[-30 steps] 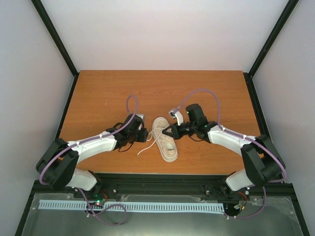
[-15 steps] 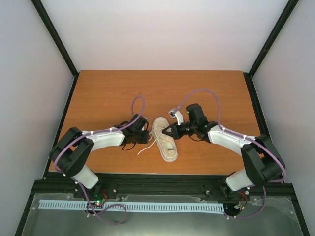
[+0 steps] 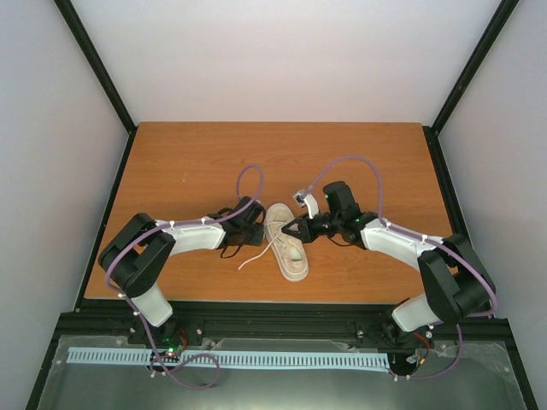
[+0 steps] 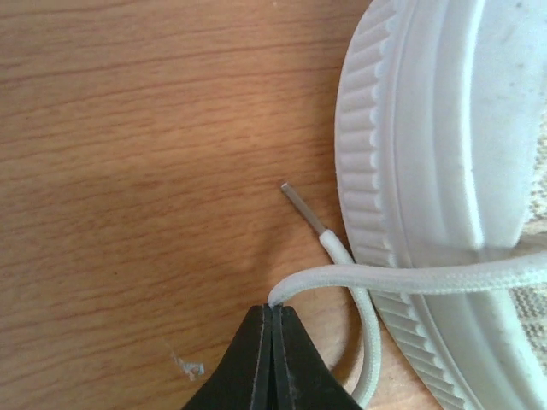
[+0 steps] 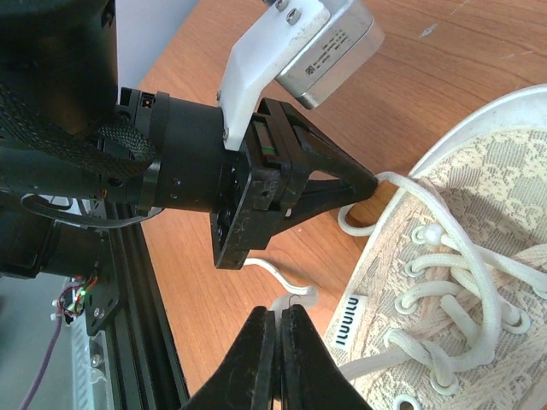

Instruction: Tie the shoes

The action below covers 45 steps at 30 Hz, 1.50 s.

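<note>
The cream shoe (image 3: 291, 253) lies on the wooden table between both arms, its heel toward the near edge. In the left wrist view its ribbed sole (image 4: 427, 171) fills the right side. My left gripper (image 4: 273, 306) is shut on a pale lace (image 4: 410, 278) beside the sole; a second lace end with a clear tip (image 4: 301, 205) lies under it. My right gripper (image 5: 279, 311) is shut on a lace (image 5: 291, 284) beside the shoe's upper (image 5: 461, 282), facing the left gripper (image 5: 373, 182). From above, the left gripper (image 3: 259, 232) and right gripper (image 3: 289, 229) flank the shoe's toe half.
A loose lace end (image 3: 249, 259) trails toward the near left of the shoe. A black frame rail (image 3: 273, 309) runs along the table's near edge. White walls close in the back and sides.
My left arm has reached right up to the shoe's side and its jaws have closed on the lace. The right arm and the shoe have stayed put.
</note>
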Each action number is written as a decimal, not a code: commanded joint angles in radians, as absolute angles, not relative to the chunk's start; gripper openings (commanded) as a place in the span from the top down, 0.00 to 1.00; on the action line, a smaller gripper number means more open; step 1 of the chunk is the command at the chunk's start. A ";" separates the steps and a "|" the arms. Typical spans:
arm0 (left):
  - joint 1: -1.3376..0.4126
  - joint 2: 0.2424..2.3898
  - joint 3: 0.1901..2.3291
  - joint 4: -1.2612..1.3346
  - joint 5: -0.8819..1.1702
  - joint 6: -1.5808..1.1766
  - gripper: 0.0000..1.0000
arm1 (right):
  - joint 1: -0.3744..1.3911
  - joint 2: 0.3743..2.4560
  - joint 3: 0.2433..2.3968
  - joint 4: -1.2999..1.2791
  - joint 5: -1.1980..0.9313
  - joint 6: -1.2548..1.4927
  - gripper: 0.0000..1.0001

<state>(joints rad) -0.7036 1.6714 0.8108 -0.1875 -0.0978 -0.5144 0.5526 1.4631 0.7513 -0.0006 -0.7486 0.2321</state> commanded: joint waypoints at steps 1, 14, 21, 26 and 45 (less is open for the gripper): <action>-0.719 1.712 0.807 -0.216 -0.100 -0.529 0.99 | 0.561 1.455 0.736 0.034 -0.740 0.233 0.97; -0.718 1.310 0.814 -0.279 -0.018 -0.521 0.99 | 0.560 1.446 0.758 0.029 -0.605 0.336 0.97; -0.715 1.155 0.907 -0.492 0.209 -0.461 0.99 | 0.560 1.451 0.789 0.011 -0.572 0.396 0.97; -0.720 1.111 0.908 -0.515 0.437 -0.495 0.99 | 0.560 1.465 0.801 0.010 -0.572 0.402 0.97; -0.925 1.439 0.987 -0.254 0.477 -0.651 0.99 | 0.560 1.502 0.838 0.005 -0.587 0.390 0.97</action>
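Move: The left hand, low beside the shoe with its lace already pinched, has the shoe's heel about 8 cm back and 9 cm to its right, a couple of centimetres higher. The shoe's toe is some 6 cm ahead and 5 cm right of this hand; the right gripper is about 4 cm back, 7 cm right and 11 cm up. From the right hand, the heel lies about 4 cm back, 3 cm right and 9 cm below. Left hand lifts its lace some 18 cm, swings back-right over the shoe's heel; right edges forward, still gripping. ##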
